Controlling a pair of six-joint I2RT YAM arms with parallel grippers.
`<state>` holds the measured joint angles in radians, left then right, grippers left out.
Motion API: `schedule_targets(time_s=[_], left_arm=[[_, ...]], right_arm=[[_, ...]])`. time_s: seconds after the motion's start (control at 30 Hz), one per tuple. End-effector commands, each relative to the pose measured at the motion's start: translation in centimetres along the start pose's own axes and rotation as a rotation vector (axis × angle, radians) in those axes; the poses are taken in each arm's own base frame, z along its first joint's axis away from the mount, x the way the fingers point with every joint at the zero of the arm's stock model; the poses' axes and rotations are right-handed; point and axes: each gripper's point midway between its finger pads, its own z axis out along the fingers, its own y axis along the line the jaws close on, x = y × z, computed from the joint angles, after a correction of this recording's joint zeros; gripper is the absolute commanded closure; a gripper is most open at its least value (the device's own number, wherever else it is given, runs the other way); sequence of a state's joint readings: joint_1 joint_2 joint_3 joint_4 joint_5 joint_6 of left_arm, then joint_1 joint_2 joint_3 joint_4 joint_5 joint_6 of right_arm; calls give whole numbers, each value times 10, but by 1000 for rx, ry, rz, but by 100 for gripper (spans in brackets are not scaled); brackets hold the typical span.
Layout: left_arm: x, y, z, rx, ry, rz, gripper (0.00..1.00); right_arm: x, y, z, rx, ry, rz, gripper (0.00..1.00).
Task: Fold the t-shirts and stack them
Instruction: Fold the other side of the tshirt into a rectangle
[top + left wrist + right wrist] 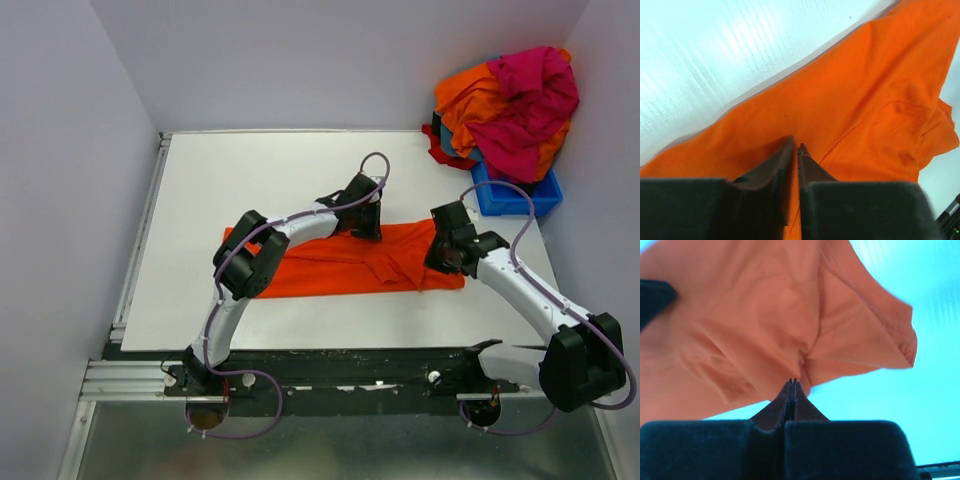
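Note:
A bright orange t-shirt (340,262) lies on the white table as a long folded strip. My left gripper (362,218) is at its far edge, near the middle. In the left wrist view its jaws (796,146) stand a thin slit apart over the orange cloth (865,100), which shows through the gap. My right gripper (445,255) is at the strip's right end. In the right wrist view it (792,381) is shut, its tips above the shirt's (755,315) puckered near edge, with no cloth seen between them. More t-shirts are heaped at the back right: magenta-pink (530,100), orange (475,100) and red (440,150).
The heap sits on a blue plastic bin (520,200) at the table's back right corner. White walls close the table at the back and both sides. A metal rail (140,250) runs along the left edge, and the arm bases stand at the near edge.

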<state>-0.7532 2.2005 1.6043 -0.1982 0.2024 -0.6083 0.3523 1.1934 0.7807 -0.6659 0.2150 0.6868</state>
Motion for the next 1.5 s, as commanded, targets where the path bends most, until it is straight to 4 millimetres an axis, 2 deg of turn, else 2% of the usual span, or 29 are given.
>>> schedule_targets(time_s=[0.0, 0.07, 0.13, 0.2, 0.27, 0.47, 0.63, 0.77, 0.9, 1.1, 1.27, 1.47], left_arm=[[-40, -29, -43, 14, -105, 77, 73], [-45, -35, -57, 20, -127, 96, 66], [-48, -40, -74, 26, -159, 118, 54], [-45, -44, -90, 34, -183, 146, 48], [-37, -46, -102, 34, -197, 164, 45], [20, -49, -119, 47, -176, 210, 45], [56, -51, -117, 15, -139, 360, 46], [70, -48, -110, -36, -107, 496, 51], [90, -48, -97, -71, -69, 646, 51], [100, -55, -80, -100, -13, 732, 49], [97, -65, -73, -89, -24, 745, 46], [98, -59, -57, -129, 16, 750, 44]], right_arm=[[-39, 14, -7, 3, -98, -38, 99], [-49, 19, -1, 8, -113, -23, 99], [-54, 28, 8, -16, -107, -17, 99], [-54, 35, 18, -49, -80, -15, 99], [-55, 40, 30, -90, -46, 5, 99], [-50, 43, 65, -117, 53, 3, 99], [-46, 43, 76, -112, 67, 15, 99], [-46, 43, 79, -104, 66, 30, 99], [-45, 42, 84, -98, 67, 39, 99], [-37, 44, 93, -105, 97, 39, 99], [-39, 42, 91, -101, 81, 38, 99], [-38, 45, 91, -116, 86, 40, 99]])
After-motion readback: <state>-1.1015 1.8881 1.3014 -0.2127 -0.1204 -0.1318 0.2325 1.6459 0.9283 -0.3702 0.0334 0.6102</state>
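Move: The right hand, fingers shut, is going for the shirt's seam just inside its far right corner, about 9 cm ahead, 2 cm left and 6 cm below; the far right corner is some 15 cm straight ahead, and the flap point 2 cm back and 3 cm left. From the left hand, down on the shirt, the near edge lies about 14 cm straight back and 3 cm lower, with the flap point 13 cm back and 11 cm right. The right hand, still shut, arcs forward about 9 cm and sets its tips down on the shirt by the seam, pressing there. Meanwhile the left lifts off the cloth, swings up some 12 cm and back about 14, then sinks towards the near edge, rolling roughly 40 degrees clockwise and opening to about half, to hover with its fingers either side of that edge. ##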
